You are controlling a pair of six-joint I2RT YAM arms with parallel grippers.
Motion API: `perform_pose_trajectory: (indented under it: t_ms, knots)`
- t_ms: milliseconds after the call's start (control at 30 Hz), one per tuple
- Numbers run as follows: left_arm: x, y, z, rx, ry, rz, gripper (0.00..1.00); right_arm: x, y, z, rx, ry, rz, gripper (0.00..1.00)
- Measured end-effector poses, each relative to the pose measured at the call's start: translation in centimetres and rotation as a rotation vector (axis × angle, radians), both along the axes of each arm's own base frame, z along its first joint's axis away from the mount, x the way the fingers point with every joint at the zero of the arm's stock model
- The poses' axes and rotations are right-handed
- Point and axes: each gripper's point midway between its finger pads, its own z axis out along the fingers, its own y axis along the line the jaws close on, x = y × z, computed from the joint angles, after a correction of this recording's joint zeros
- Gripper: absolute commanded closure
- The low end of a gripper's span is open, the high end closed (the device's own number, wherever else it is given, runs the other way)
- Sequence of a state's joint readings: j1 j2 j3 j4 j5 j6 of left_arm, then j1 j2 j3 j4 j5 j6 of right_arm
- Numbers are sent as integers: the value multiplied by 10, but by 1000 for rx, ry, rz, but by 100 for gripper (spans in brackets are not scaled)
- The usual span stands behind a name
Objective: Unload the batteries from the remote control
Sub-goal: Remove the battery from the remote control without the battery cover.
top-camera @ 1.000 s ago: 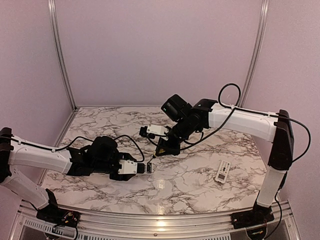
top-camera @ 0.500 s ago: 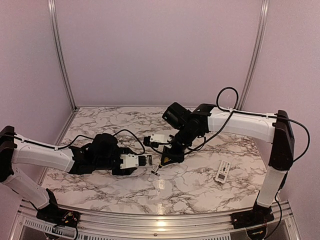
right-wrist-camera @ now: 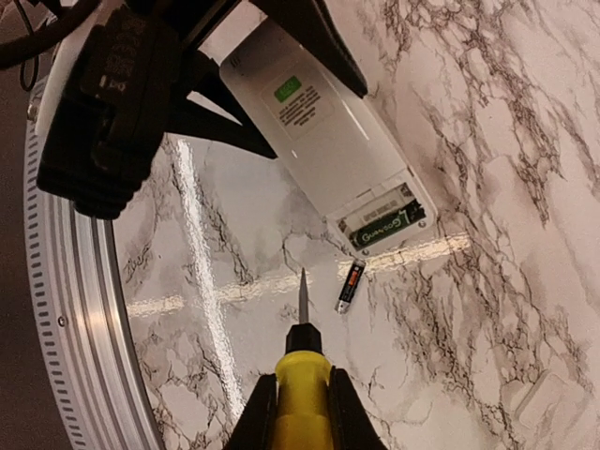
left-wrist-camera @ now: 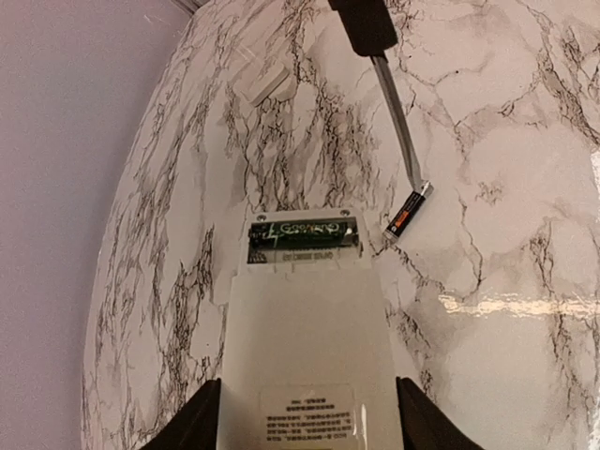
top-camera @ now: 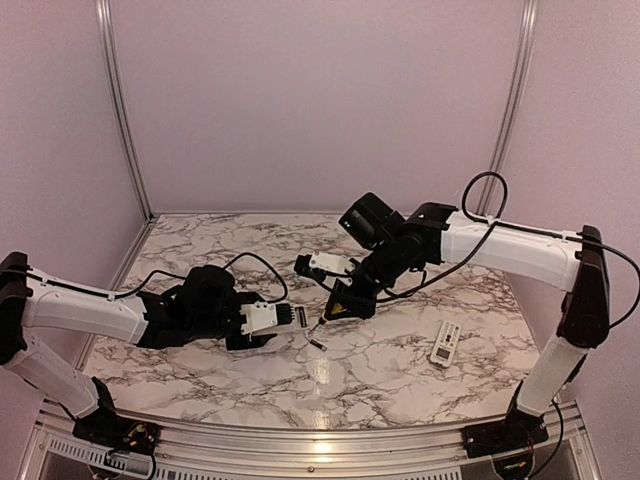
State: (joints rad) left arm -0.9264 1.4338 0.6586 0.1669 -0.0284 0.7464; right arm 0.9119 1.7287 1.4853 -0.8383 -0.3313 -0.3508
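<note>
My left gripper [top-camera: 258, 323] is shut on the white remote control [top-camera: 284, 317], holding it above the table with its open battery bay facing up. One dark battery with green lettering [left-wrist-camera: 305, 231] still sits in the bay [right-wrist-camera: 382, 225]. A second, loose battery [left-wrist-camera: 408, 214] lies on the marble just right of the remote's end [right-wrist-camera: 350, 286] [top-camera: 316, 345]. The right gripper [right-wrist-camera: 295, 398] is shut on the yellow-handled screwdriver [right-wrist-camera: 302, 412]. Its tip [right-wrist-camera: 303, 286] hangs a little left of the loose battery, apart from it. In the left wrist view, the remote [left-wrist-camera: 305, 347] fills the space between my fingers [left-wrist-camera: 199, 422].
Another white remote [top-camera: 445, 343] lies on the table at the right. A small flat pale cover plate [left-wrist-camera: 262, 82] rests further back on the marble. Aluminium rails edge the table at the front [top-camera: 300, 445].
A battery has come out of the remote and now lies on the table. The right gripper with the screwdriver has drawn back to the right. The left gripper has shifted the remote slightly.
</note>
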Motion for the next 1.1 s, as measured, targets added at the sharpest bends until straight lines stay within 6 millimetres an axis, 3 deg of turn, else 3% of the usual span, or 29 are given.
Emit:
perform_pose_trajectory:
  t_ms: [333, 733, 1100]
  knots:
    - [-9, -5, 25, -154, 103, 44, 100, 3, -11, 41, 142, 23, -255, 100]
    - [-33, -21, 25, -293, 317, 115, 100, 0, -31, 39, 161, 208, -600, 100]
    - [-43, -27, 14, -295, 353, 185, 100, -3, -40, 32, 132, 331, -782, 100]
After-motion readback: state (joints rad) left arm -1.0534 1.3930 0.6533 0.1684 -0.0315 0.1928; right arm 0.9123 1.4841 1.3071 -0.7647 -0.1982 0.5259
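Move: The green battery still in the remote's open compartment lies about 7 cm ahead of my right hand, 6 cm to its left and 11 cm below; from my left hand, which grips the remote, about 5 cm ahead, 6 cm right and 5 cm below. The loose battery is on the table some 4 cm ahead of my right hand, 4 cm to its left and 16 cm below. The other remote lies 26 cm right of that hand, 4 cm ahead, at table height. I lift the screwdriver about 4 cm, clear of the loose battery, then ease my right hand some 4 cm to the right, rolling it clockwise by nearly 50 degrees. Meanwhile my left hand keeps its grip on the remote, raises it a little, then draws it back about 4 cm and somewhat right, sinking slightly, while rolling it some 30 degrees to turn the open compartment upwards. ##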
